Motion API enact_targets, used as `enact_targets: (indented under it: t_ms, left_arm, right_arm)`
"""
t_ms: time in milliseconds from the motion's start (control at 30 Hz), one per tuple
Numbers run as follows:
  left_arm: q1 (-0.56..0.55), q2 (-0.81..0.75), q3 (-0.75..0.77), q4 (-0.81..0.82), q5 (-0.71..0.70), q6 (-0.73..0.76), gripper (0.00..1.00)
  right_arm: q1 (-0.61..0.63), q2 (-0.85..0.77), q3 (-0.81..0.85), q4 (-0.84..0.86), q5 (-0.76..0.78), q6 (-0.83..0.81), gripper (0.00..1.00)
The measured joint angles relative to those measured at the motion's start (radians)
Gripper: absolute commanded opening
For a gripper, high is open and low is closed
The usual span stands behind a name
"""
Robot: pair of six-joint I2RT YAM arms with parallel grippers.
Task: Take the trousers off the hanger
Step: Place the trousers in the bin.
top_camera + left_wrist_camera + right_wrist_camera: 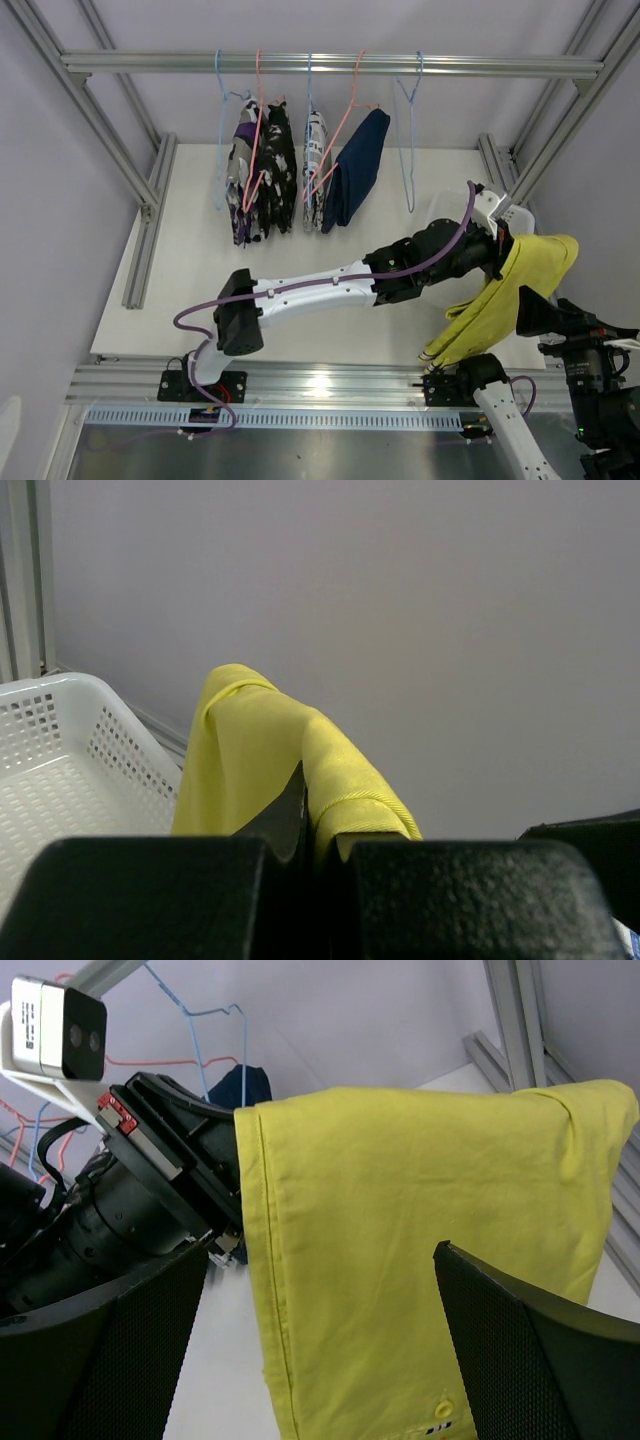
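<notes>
The yellow-green trousers (512,292) hang folded from my left gripper (503,248), which is shut on their top fold at the right side of the table. In the left wrist view the cloth (262,750) is pinched between the closed jaws of the left gripper (315,815). My right gripper (540,312) stands open just right of them, and its wrist view shows the yellow cloth (420,1210) hanging in front of the spread right gripper (320,1290), apart from its fingers. Navy trousers (356,165) and patterned trousers (260,172) hang on hangers from the rail (330,63).
An empty blue hanger (408,135) hangs on the rail, right of the navy trousers. A white perforated basket (60,765) sits below and left of the held cloth. Aluminium frame posts (150,200) flank the table. The left arm (320,285) stretches across the table's front.
</notes>
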Motion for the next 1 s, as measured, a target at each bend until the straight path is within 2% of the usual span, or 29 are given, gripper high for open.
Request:
enact_targets:
  t_ms: [500, 733, 1000]
  left_arm:
    - [0.055, 0.022, 0.155, 0.028, 0.057, -0.11, 0.01]
    - [0.067, 0.029, 0.169, 0.069, 0.056, -0.117, 0.01]
    - [0.105, 0.122, 0.201, 0.068, 0.056, -0.117, 0.01]
  right_arm:
    - [0.002, 0.0, -0.074, 0.029, -0.016, -0.006, 0.99]
    - [0.002, 0.0, -0.099, 0.036, -0.024, -0.007, 0.99]
    - [0.004, 0.0, -0.174, 0.055, -0.026, -0.013, 0.99]
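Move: The left hand already holds the yellow trousers by one edge; the bin's middle lies about 14 cm ahead of it, 5 cm to its right and some 33 cm below. From that hand the empty blue hanger is roughly 20 cm ahead and 17 cm left, the navy trousers 20 cm ahead and 27 cm left. For the open right hand, the middle of the hanging yellow cloth is about 9 cm ahead, 3 cm left and 10 cm lower, and the bin 23 cm ahead, 4 cm left, 33 cm down. Keeping its pinch on the yellow trousers, the left hand lifts them some 9 cm while tilting its fingertips up by nearly 15 degrees, then sinks back about half that height as it pushes forward, ending roughly 6 cm farther out on the bin's side. The right hand, fingers still wide open and pointing forward, eases down and forward by about 4 cm each towards the hanging cloth, tipping slightly downward; whether it touches the cloth can't be seen. ##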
